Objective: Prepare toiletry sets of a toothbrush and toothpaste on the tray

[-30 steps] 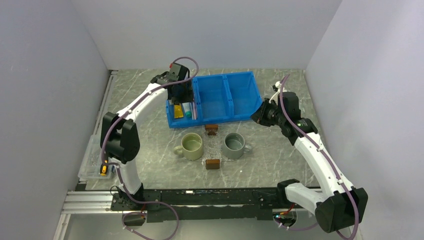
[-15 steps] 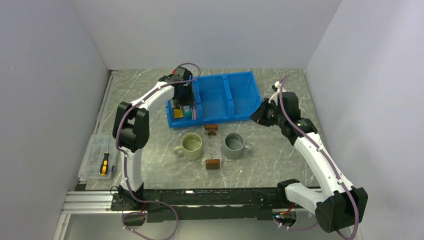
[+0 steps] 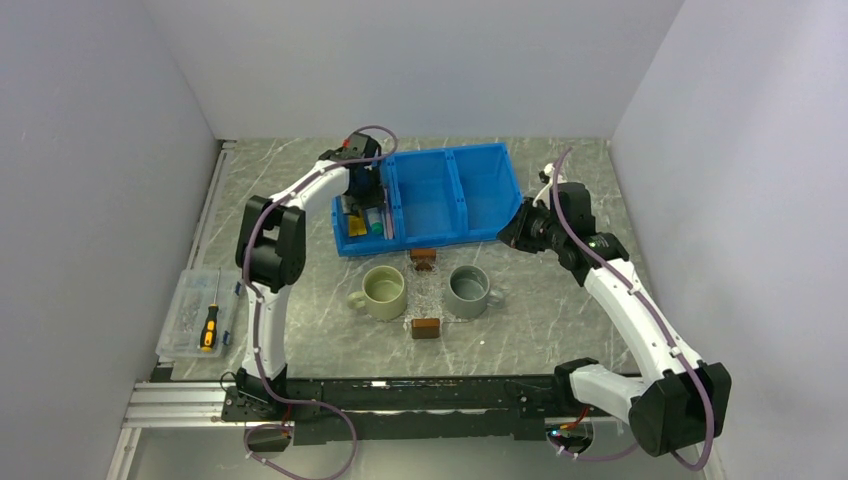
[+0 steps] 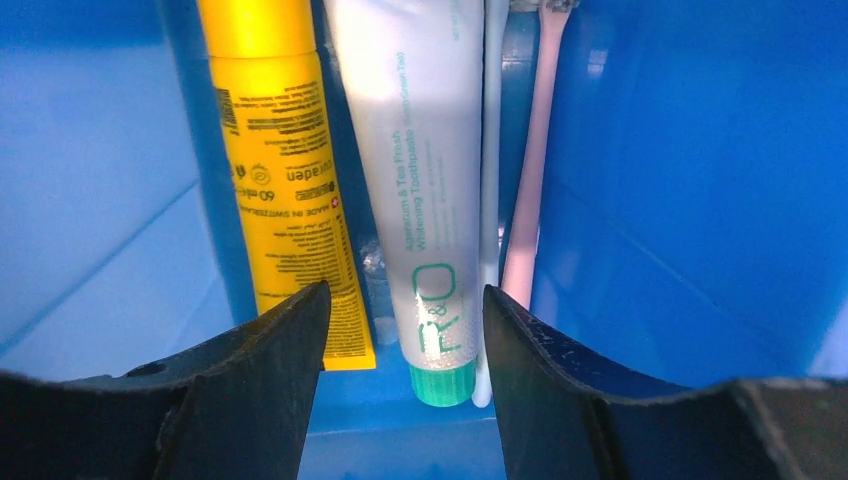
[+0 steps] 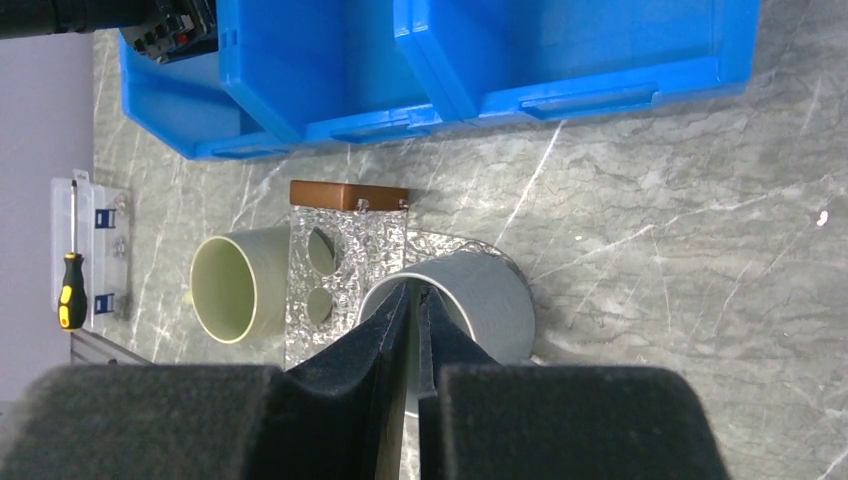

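My left gripper (image 4: 405, 295) is open and low inside the left compartment of the blue bin (image 3: 430, 200). Its jaws stand either side of the capped end of the white toothpaste (image 4: 425, 200) with the teal-green cap, not touching it. A yellow toothpaste (image 4: 285, 170) lies to its left. A pale pink toothbrush (image 4: 528, 180) lies to its right against the bin wall, with a thin white stick between them. The silver tray (image 5: 345, 270) lies between two mugs, a brown handle block (image 3: 426, 327) at each end. My right gripper (image 5: 415, 290) is shut on nothing, above the grey mug (image 5: 470, 300).
A green mug (image 3: 383, 291) and the grey mug (image 3: 468, 289) stand left and right of the tray. The bin's middle and right compartments look bare. A clear box with a yellow-and-black-handled screwdriver (image 3: 208, 326) sits at the table's left edge. Walls close in on three sides.
My left arm folded in toward the bin and its gripper sank deeper into the left compartment, jaws narrowing a little. The right gripper shifted slightly left.
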Controlling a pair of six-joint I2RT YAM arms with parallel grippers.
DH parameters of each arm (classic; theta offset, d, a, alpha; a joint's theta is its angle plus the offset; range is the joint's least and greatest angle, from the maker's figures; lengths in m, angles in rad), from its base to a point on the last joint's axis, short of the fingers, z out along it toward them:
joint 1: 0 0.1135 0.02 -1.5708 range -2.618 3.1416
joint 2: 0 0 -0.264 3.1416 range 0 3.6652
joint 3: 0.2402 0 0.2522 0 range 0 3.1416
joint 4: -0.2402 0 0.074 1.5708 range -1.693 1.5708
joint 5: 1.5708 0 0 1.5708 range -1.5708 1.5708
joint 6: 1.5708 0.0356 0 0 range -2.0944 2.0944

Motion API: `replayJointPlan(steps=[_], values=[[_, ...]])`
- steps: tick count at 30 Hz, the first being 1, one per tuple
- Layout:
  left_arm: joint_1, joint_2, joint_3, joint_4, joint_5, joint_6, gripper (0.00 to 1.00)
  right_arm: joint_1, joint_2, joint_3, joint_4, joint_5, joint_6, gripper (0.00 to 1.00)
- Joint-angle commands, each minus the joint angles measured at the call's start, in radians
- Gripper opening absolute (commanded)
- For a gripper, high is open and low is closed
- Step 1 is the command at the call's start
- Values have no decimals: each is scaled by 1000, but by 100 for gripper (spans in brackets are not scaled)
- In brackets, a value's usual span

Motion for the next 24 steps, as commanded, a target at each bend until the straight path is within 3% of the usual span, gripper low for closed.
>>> replayJointPlan(steps=[1,9,17,24], values=[[-2,23,39,44,45,-16,62,6,12,5,46,-7,-11,10],[-2,47,19,65,76,-9,54,6,25,-5,55,-5,-14,10],[-2,37,8,61,70,8,28,6,25,-12,59,-5,-13,10],[-2,-6,10,61,54,17,15,7,25,-12,69,-13,-3,10]])
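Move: The white toothpaste tube, lying lengthwise in the tray's left compartment, has its middle about 3 cm ahead of the open left fingers, 1 cm right and 2 cm below. The yellow tube is 3 cm ahead and 3 cm left of the hand. The grey toothbrush lies 4 cm ahead, 3 cm right, and the pink toothbrush 4 cm ahead, 4 cm right. From the idle right hand, the toothpaste is roughly 18 cm ahead, 28 cm left and 16 cm below. Left hand sinks about 2 cm, easing 1.5 cm right, then closes, pinching the toothpaste near its green cap. ##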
